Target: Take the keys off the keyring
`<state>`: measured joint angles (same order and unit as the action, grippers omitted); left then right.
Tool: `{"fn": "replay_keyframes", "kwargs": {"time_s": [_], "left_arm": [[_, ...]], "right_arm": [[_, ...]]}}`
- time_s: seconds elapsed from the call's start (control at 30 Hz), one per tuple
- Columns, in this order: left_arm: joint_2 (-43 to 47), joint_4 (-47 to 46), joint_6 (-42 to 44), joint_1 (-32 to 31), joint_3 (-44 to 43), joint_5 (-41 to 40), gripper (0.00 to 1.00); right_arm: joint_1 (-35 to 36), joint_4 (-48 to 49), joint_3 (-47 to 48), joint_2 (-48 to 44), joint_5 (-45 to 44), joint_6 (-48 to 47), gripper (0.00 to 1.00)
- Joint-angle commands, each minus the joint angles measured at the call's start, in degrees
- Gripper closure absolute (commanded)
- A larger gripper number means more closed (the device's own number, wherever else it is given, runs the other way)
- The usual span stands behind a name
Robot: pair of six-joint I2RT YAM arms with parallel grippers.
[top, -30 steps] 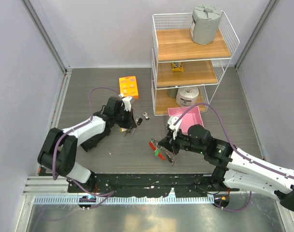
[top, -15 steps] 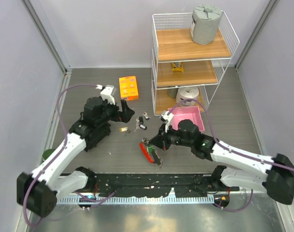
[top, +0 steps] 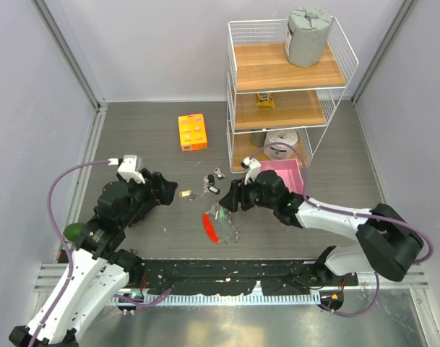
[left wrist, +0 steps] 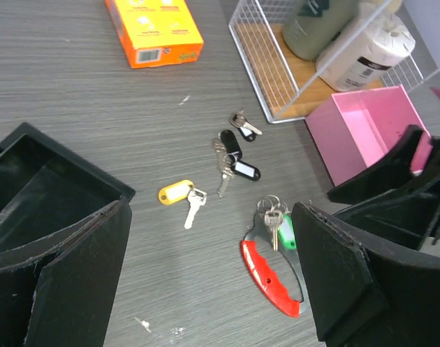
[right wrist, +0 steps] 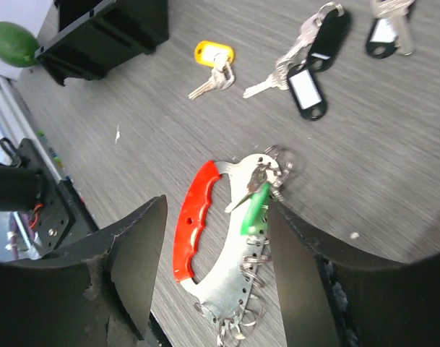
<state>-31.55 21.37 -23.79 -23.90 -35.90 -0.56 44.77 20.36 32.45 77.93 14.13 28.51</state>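
Observation:
The keyring, a curved metal plate with a red grip and several small rings, lies flat on the table. It still carries a silvery key and a green tag. My right gripper hangs open just above it, jaws either side of the keyring; in the top view the right gripper sits at the keyring's far end. Loose keys lie beyond: one with a yellow tag and some with black tags. My left gripper is open and empty, drawn back to the left.
An orange box lies at the back. A wire rack with wooden shelves stands at the back right, with a pink bin in front of it. A green round object rests near the left arm.
The left gripper opened and drew back left, away from the loose keys. The right gripper carried the keyring left, then opened; the keyring now lies on the table.

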Motion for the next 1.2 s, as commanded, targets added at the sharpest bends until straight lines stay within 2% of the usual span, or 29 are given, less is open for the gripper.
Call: {"fn": "replay_keyframes", "kwargs": {"time_s": [0.0, 0.1, 0.13, 0.17, 0.2, 0.27, 0.3, 0.37, 0.47, 0.57, 0.63, 0.87, 1.17], "left_arm": [[3.1, 4.6, -2.6, 0.3, -0.5, -8.7, 0.0], [4.1, 13.5, -10.5, 0.3, -4.5, -18.0, 0.0], [4.4, 16.5, -11.0, 0.3, -6.9, -20.4, 0.0], [4.8, 19.0, -10.8, 0.3, -8.9, -21.9, 0.0], [5.3, 20.7, -10.1, 0.3, -11.1, -23.2, 0.0], [6.9, 22.7, -7.6, 0.3, -14.5, -25.8, 0.0], [8.3, 22.3, -5.3, 0.3, -14.9, -26.4, 0.01], [11.9, 19.0, 0.1, 0.2, -13.4, -26.9, 0.0], [19.9, 13.4, 3.6, 0.2, -7.9, -28.1, 0.0], [26.0, 9.6, 3.1, 0.2, -2.3, -27.4, 0.0], [28.0, 8.4, 3.4, 0.2, 0.2, -26.7, 0.0], [29.3, 9.7, 4.2, 0.2, -0.4, -26.6, 0.0], [29.0, 9.6, 5.2, 0.2, -0.6, -26.6, 0.0]], "right_arm": [[0.1, -7.5, 5.3, -8.0, -9.9, -4.8, 0.35], [0.1, -19.1, 9.0, -15.8, -19.9, -4.2, 0.32], [0.1, -23.2, 12.3, -17.5, -25.2, -3.0, 0.28], [0.1, -29.0, 13.9, -21.2, -26.4, -2.9, 0.24], [0.1, -30.8, 16.8, -23.0, -27.6, -6.7, 0.17], [0.1, -36.5, 19.4, -29.1, -30.5, -10.0, 0.11], [0.1, -37.1, 19.5, -33.7, -30.8, -12.9, 0.05], [0.1, -37.7, 17.9, -40.5, -34.3, -14.9, 0.05], [0.1, -43.0, 17.4, -49.6, -48.0, -13.6, 0.05], [0.1, -48.5, 17.8, -54.3, -57.8, -13.0, 0.05], [0.1, -51.7, 18.2, -56.7, -60.8, -12.4, 0.05], [0.1, -61.7, 18.8, -62.1, -63.8, -8.0, 0.05], [0.1, -63.7, 19.1, -64.9, -64.8, -8.0, 0.05]]}}
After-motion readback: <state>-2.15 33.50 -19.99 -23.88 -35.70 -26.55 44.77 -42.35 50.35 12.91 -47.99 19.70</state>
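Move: The keyring with the green tag lies on the table about 5 cm below the right gripper, some 2 cm to its left and 1 cm ahead. The red-handled tool, about 2 cm back and 2 cm left of the gripper, lies against it. The black-tagged keys lie 12 cm ahead and 5 cm left, and the pink box about 12 cm ahead and 17 cm right. From the left gripper the keyring is roughly 16 cm right, 1 cm ahead and 17 cm below. Lift the right gripper steeply off the keyring, opening its fingers wide, then swing it some 30 cm right, past the near side of the pink box. Turn it about 60 degrees clockwise, tip its fingers up and settle roughly 20 cm higher, slightly back. Meanwhile bring the open, empty left gripper about 11 cm left, also back and up, turning it counter-clockwise away from the keyring. ##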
